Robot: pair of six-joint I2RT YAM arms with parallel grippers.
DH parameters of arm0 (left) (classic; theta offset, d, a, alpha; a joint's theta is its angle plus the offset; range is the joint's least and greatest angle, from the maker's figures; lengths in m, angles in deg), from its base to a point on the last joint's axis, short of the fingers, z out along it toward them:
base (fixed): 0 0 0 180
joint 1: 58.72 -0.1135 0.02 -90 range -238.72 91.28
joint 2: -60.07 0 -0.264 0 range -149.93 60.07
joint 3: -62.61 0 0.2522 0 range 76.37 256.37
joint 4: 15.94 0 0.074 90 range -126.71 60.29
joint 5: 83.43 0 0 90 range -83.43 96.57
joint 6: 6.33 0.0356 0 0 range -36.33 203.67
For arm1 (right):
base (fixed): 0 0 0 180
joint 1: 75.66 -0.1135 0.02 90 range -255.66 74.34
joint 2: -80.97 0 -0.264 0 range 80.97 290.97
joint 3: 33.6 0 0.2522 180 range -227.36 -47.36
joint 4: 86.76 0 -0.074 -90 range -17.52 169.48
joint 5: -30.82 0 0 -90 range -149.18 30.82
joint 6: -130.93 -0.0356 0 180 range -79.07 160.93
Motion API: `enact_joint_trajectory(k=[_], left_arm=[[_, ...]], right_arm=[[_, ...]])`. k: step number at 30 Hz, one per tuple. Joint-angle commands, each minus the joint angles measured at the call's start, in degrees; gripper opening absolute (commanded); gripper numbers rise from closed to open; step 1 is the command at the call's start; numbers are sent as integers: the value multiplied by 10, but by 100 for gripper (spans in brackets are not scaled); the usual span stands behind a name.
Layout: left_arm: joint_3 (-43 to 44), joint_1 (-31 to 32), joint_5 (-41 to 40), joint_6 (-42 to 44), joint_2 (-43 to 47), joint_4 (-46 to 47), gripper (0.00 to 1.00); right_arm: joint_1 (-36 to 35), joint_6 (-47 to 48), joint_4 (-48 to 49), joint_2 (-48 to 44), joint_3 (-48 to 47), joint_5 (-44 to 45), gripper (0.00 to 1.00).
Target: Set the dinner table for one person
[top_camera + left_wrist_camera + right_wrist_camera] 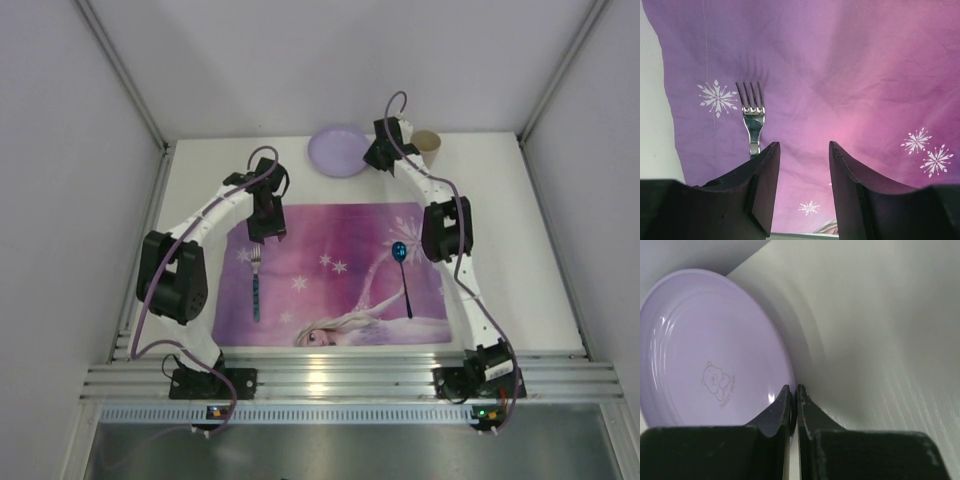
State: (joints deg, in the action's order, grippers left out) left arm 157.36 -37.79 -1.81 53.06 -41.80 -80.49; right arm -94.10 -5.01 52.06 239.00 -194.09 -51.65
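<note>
A lilac plate (338,150) (715,350) lies at the back of the white dinner table (520,260). My right gripper (378,155) (794,390) is shut on the plate's right rim. A fork (255,285) (753,115) with a blue handle lies on the left part of the purple placemat (330,300). A blue spoon (402,268) lies on the placemat's right part. My left gripper (268,232) (804,147) hovers open over the placemat just beyond the fork's tines, with nothing between its fingers.
A tan cup (427,143) stands at the back of the table, right of my right gripper. White walls close in the table on three sides. An aluminium rail (340,380) runs along the near edge.
</note>
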Motion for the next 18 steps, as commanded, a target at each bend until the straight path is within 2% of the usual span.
enact_joint_trajectory(k=[1, 3, 7, 12, 14, 18], left_arm=[[31, -3, -3, -6, 6, -24, 49], [42, -3, -1, 5, 8, -28, 49], [47, -4, 3, 29, 6, -13, 49], [66, -4, -3, 51, 10, 5, 51], [80, -10, -2, 53, 23, 10, 52], [114, -22, -16, 56, 50, 23, 54]], right_arm=[[6, 9, 22, -5, -24, -18, 0], [6, 36, 37, -24, -8, -31, 0], [13, 60, 80, -132, 67, -64, 0], [16, 73, 69, -242, 135, -122, 0], [13, 71, 48, -304, 189, -131, 0], [-4, 100, -62, -381, 276, -147, 0]])
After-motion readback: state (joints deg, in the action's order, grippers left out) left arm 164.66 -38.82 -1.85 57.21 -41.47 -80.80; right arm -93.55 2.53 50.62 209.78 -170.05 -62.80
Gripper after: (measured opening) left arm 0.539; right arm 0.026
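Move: The right hand already has the plate's right-hand rim shut in its fingers, low over the far edge of the table; the bare middle of the placemat lies about 32 cm back, 12 cm left and 3 cm below it. From the right hand, the spoon's middle is some 37 cm back and 7 cm right, the cup level with it and roughly 16 cm right. From the left hand that middle is about 13 cm right, 3 cm back and 8 cm below; the fork is 6 cm left and 9 cm back. Keeping its closed pinch on the plate's right rim, the right hand hardly stirs at first, then lifts faster and faster, about 14 cm up while drawing some 8 cm back over the table towards the placemat, and swings roughly 13 degrees counter-clockwise. The left hand, empty with its fingers still half open, rises about 4 cm and edges 3 cm forward, away from the fork, its fingers tipping slightly more towards straight down and beyond as it goes. ##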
